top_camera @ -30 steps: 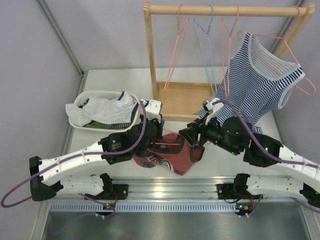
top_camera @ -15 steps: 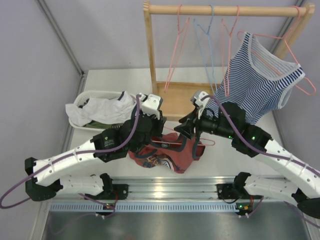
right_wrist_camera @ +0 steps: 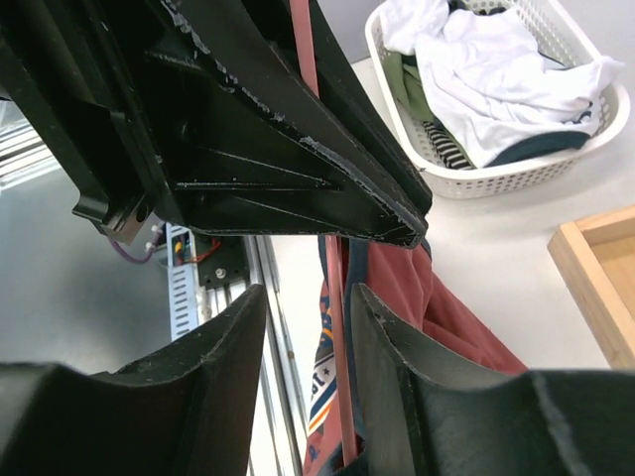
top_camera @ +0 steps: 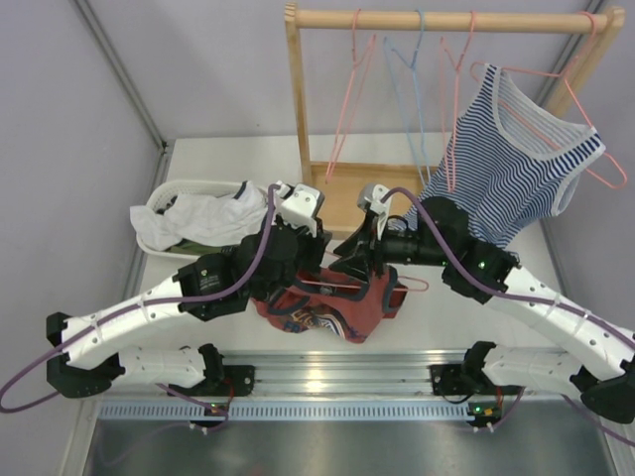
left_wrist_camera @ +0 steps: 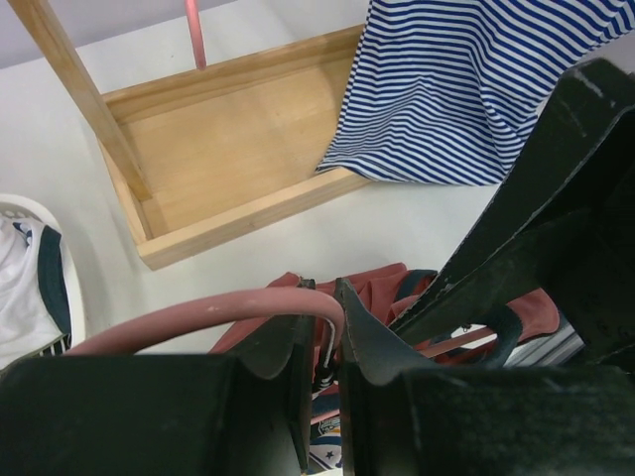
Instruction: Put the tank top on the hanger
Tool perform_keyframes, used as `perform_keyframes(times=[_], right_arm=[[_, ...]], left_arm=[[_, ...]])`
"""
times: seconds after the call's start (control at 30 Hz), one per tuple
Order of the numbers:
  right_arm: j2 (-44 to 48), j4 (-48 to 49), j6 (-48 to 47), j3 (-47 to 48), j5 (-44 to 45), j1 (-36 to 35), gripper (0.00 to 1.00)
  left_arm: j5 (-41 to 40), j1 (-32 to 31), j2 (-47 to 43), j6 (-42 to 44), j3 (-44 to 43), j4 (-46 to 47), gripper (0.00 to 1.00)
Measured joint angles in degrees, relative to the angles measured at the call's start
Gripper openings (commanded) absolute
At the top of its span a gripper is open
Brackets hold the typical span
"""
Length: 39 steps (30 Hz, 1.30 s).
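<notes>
The rust-red tank top (top_camera: 332,309) hangs bunched just above the table's near edge, threaded on the pink hanger (top_camera: 409,283). My left gripper (top_camera: 316,272) is shut on the hanger's curved hook (left_wrist_camera: 238,307), which runs out to the left of the gripper (left_wrist_camera: 319,309). The tank top (left_wrist_camera: 392,288) shows just beyond those fingers. My right gripper (top_camera: 352,262) is close to the right of the left one. Its jaws stand apart (right_wrist_camera: 310,299), with the hanger wire (right_wrist_camera: 335,337) and the tank top's (right_wrist_camera: 437,307) navy trim passing between them, near the right finger.
A white basket (top_camera: 159,194) of clothes sits at the left, also in the right wrist view (right_wrist_camera: 526,174). Behind stands a wooden rack (top_camera: 296,119) with pink and light blue hangers and a striped tank top (top_camera: 516,169); its wooden base (left_wrist_camera: 238,213) lies ahead.
The left gripper has moved up a little, the right one leftward, with hanger and tank top staying about where they were. The right jaws have narrowed a little.
</notes>
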<state>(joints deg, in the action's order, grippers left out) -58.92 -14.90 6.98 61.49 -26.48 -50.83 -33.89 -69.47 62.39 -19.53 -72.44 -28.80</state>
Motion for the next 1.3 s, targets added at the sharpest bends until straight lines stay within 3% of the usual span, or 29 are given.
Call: perform_keyframes(times=[0.47,0.87,1.3], right_arm=[[-4.39,3.17,-0.87,0.00,-3.63,0.02,0.24],[-6.45,5.66,-0.57,0.00,-7.30,0.33,0.00],[-4.96,12.48,4.22,-4.59,-9.20,0.70,0.00]], left_arm=[[0.02,-0.39,0.37,0.66,-2.05,-1.27,0.00],[0.04,-0.76,0.57,1.29,-2.78,-1.97,0.00],[0.68,-1.07,0.87,1.53,-3.19,-2.95,0.00]])
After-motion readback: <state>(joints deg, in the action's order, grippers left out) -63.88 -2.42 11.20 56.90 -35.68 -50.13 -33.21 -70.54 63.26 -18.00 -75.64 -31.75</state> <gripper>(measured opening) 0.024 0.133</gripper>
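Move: The pink hanger's rod below its neck already runs between your open right fingers; the place to grip lies about 3 cm to the right hand's left, 2 cm below and 1 cm back. From the left hand, which holds the hanger by its neck, that spot is some 5 cm back and 3 cm lower. From the right hand, the red tank top's middle is roughly 25 cm below, 3 cm ahead, 2 cm left; the rack's wooden base is about 30 cm ahead, 5 cm right, 28 cm below. Slide the right gripper about 3 cm left, in under the left fingertips, sinking 1–2 cm and turning slightly counter-clockwise, and close its half-open fingers until they pinch the hanger rod just below the left gripper. Hold the left gripper almost still, shut on the hanger's neck. ##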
